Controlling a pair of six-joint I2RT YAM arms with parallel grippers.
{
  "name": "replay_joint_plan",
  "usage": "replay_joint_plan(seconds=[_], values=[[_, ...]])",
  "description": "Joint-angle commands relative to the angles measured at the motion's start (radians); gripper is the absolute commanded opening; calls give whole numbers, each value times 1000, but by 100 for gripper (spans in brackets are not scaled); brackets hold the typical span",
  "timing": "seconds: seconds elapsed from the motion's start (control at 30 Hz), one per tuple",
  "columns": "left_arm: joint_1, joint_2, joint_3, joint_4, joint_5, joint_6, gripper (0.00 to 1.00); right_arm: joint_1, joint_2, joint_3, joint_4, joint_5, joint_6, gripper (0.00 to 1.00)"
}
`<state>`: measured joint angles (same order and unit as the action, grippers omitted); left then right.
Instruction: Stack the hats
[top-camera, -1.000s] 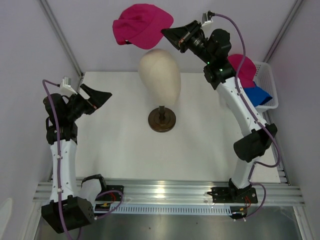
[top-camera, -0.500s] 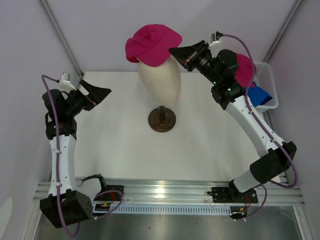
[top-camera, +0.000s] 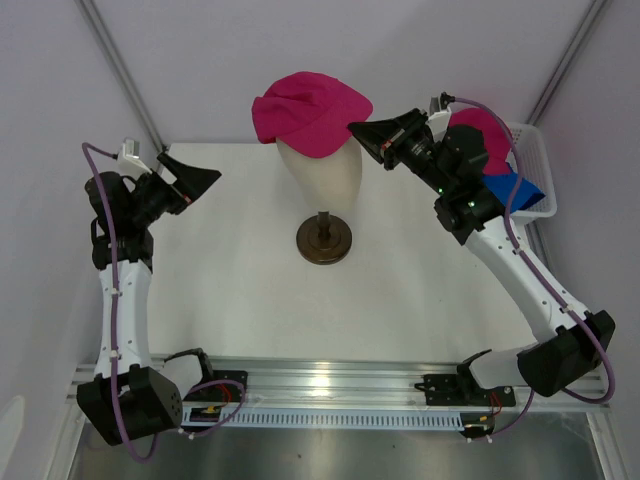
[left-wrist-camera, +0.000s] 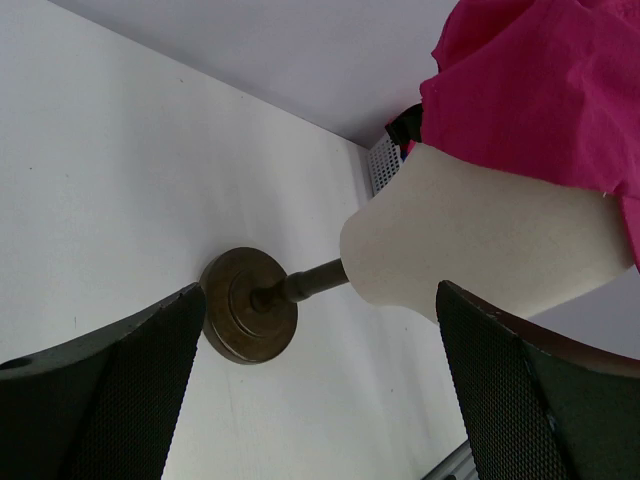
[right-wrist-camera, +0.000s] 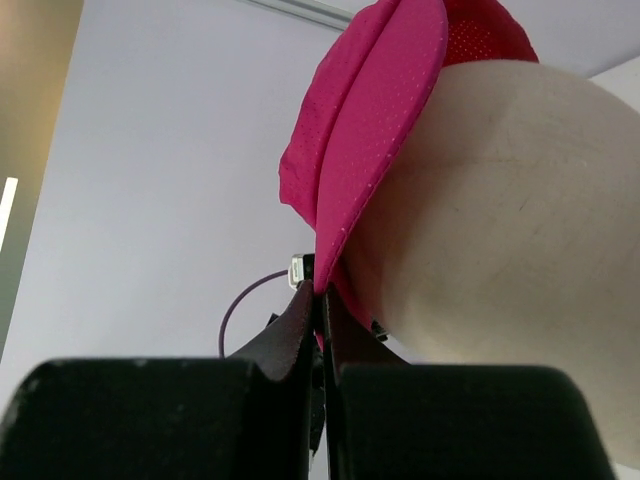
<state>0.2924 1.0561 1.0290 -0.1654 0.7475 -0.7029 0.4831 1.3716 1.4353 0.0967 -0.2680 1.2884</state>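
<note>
A magenta-pink hat (top-camera: 310, 108) sits over the top of the cream mannequin head (top-camera: 322, 168). My right gripper (top-camera: 352, 128) is shut on the hat's right edge; the right wrist view shows its jaws (right-wrist-camera: 320, 290) pinching the pink fabric (right-wrist-camera: 370, 140) beside the head (right-wrist-camera: 500, 250). My left gripper (top-camera: 208, 178) hangs open to the left of the head, well apart from it, with nothing between its fingers (left-wrist-camera: 320, 290). A blue hat (top-camera: 515, 188) and another pink one (top-camera: 478, 128) lie in the white basket (top-camera: 538, 160), partly hidden by the right arm.
The mannequin head stands on a thin post with a round dark base (top-camera: 323, 241) in the middle of the white table (top-camera: 230, 290). The basket sits at the table's right edge. Grey walls close in the back and sides.
The right gripper has carried the pink hat down and rightwards onto the mannequin head. The right arm has folded in. The left gripper barely moved, still open.
</note>
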Motion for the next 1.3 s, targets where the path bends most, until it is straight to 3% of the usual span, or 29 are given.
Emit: replay_joint_plan(seconds=[0.0, 0.2, 0.47, 0.8, 0.97, 1.27], values=[[11, 16, 46, 75, 16, -36, 99, 6, -62, -6, -28, 18, 20, 0], [11, 77, 77, 107, -36, -53, 100, 5, -181, -186, -41, 68, 87, 0], [-33, 180, 126, 267, -13, -164, 100, 6, -282, -289, -140, 118, 86, 0], [-217, 353, 316, 130, -77, -38, 99, -8, -319, -417, -129, 99, 114, 0], [-222, 393, 332, 118, -92, -20, 99, -38, -348, -539, -65, 79, 152, 0], [-226, 389, 342, 104, -105, 16, 100, -41, -301, -507, -74, 16, 98, 0]])
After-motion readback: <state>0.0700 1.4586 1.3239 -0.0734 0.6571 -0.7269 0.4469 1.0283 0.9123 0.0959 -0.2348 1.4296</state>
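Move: The foam head's middle lies about 7 cm ahead of the right hand, 6 cm to its left and 20 below. The pink hat, its brim already pinched there, has its middle about 4 cm ahead and 7 cm left, level; the stand base is 7 ahead, 5 left, 46 below. From the left hand the head lies 8 cm ahead, 24 cm right and 6 below. Right hand draws its pinched brim about 11 cm down, back-right beside the head; open left goes forward-right. ##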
